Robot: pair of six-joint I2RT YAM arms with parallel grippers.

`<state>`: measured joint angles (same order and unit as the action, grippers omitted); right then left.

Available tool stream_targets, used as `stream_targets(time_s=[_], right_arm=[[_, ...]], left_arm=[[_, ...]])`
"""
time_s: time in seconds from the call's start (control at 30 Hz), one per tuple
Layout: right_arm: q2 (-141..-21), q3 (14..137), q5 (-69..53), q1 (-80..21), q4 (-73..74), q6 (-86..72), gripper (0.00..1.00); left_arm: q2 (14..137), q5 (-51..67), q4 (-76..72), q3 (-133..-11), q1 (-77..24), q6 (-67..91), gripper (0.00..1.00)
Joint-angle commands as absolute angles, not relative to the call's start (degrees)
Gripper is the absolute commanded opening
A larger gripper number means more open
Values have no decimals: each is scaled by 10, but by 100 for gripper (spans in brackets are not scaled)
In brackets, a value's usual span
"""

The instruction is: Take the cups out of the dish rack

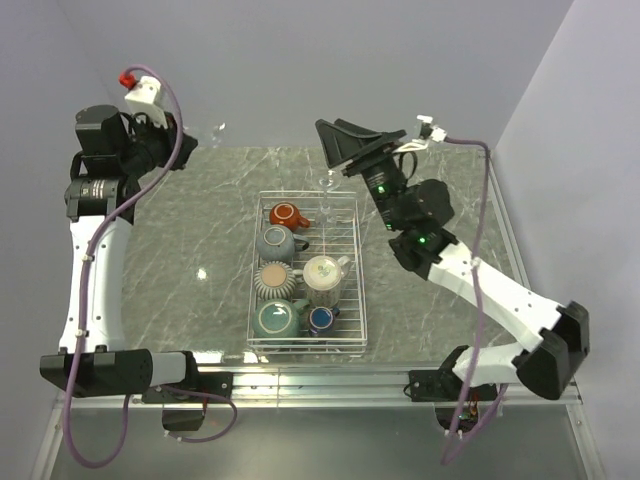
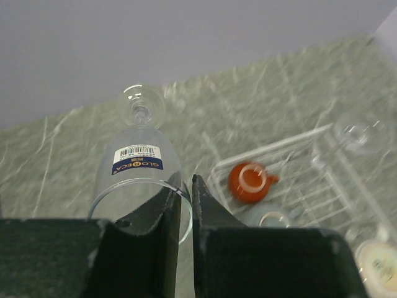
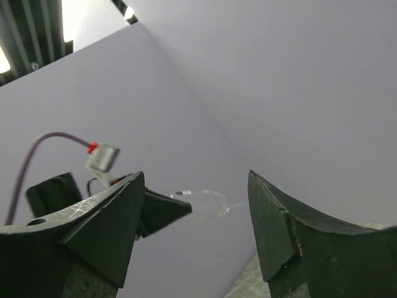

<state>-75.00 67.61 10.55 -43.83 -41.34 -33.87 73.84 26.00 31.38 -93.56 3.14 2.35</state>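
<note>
My left gripper [image 2: 185, 180] is shut on the rim of a clear stemmed glass [image 2: 139, 158] with a blue-and-white label, held in the air at the table's far left [image 1: 213, 133], foot pointing away. My right gripper [image 1: 333, 150] hangs open and empty above the far end of the white wire dish rack [image 1: 305, 345]. A second clear stemmed glass [image 1: 324, 183] stands at that end. In the rack sit a red-brown mug [image 1: 287, 214], two grey-teal mugs [image 1: 275, 242] [image 1: 275, 318], a ribbed beige cup [image 1: 274, 277], a white mug [image 1: 322, 270] and a small dark-blue cup [image 1: 320, 318].
The rack stands mid-table on a grey marbled top [image 1: 190, 260]. Pale walls close the back and both sides. A metal rail [image 1: 320, 380] with the arm bases runs along the near edge. The right wrist view looks at the wall and catches the held glass [image 3: 208, 202].
</note>
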Motion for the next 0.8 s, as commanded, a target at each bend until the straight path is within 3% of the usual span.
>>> stream_targets(time_s=[0.0,0.5,0.77], right_arm=[[-699,683,78,-444,-366,-252,74],[-628,638,66,-446,-274,-188,74],[-632,635,58,-446,-254,-189,74]], left_arm=[[742,226,404,-967,33,-112,0],[736,186,645,-903,30,-281,0],[738,224,718,-883,-35,-329,0]])
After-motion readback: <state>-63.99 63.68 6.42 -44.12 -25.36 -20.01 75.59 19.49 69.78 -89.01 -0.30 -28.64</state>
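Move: The glass already held by its rim in the left hand is bound for bare table beside the dish rack, its likely spot about 8 cm back, 2 cm right and 40 cm below that hand. From the left hand, the striped mug is roughly 15 cm back and 14 right, the grey-blue mug 5 back and 14 right, the orange mug 5 ahead and 16 right, all some 36 below. From the empty right hand, that spot lies 2 cm ahead or less back, about 24 left and 50 below. The wine glass is swung foot-down and lowered towards the bare table left of the rack, the left fingers still pinching its rim. The left hand sinks about 16 cm and draws back some 9, drifting left and finally a little right, while its wrist tips steeply down. The empty right hand, still open, backs off to the right while rising slightly, then sinks and rolls its left side down nearly 20 degrees. ##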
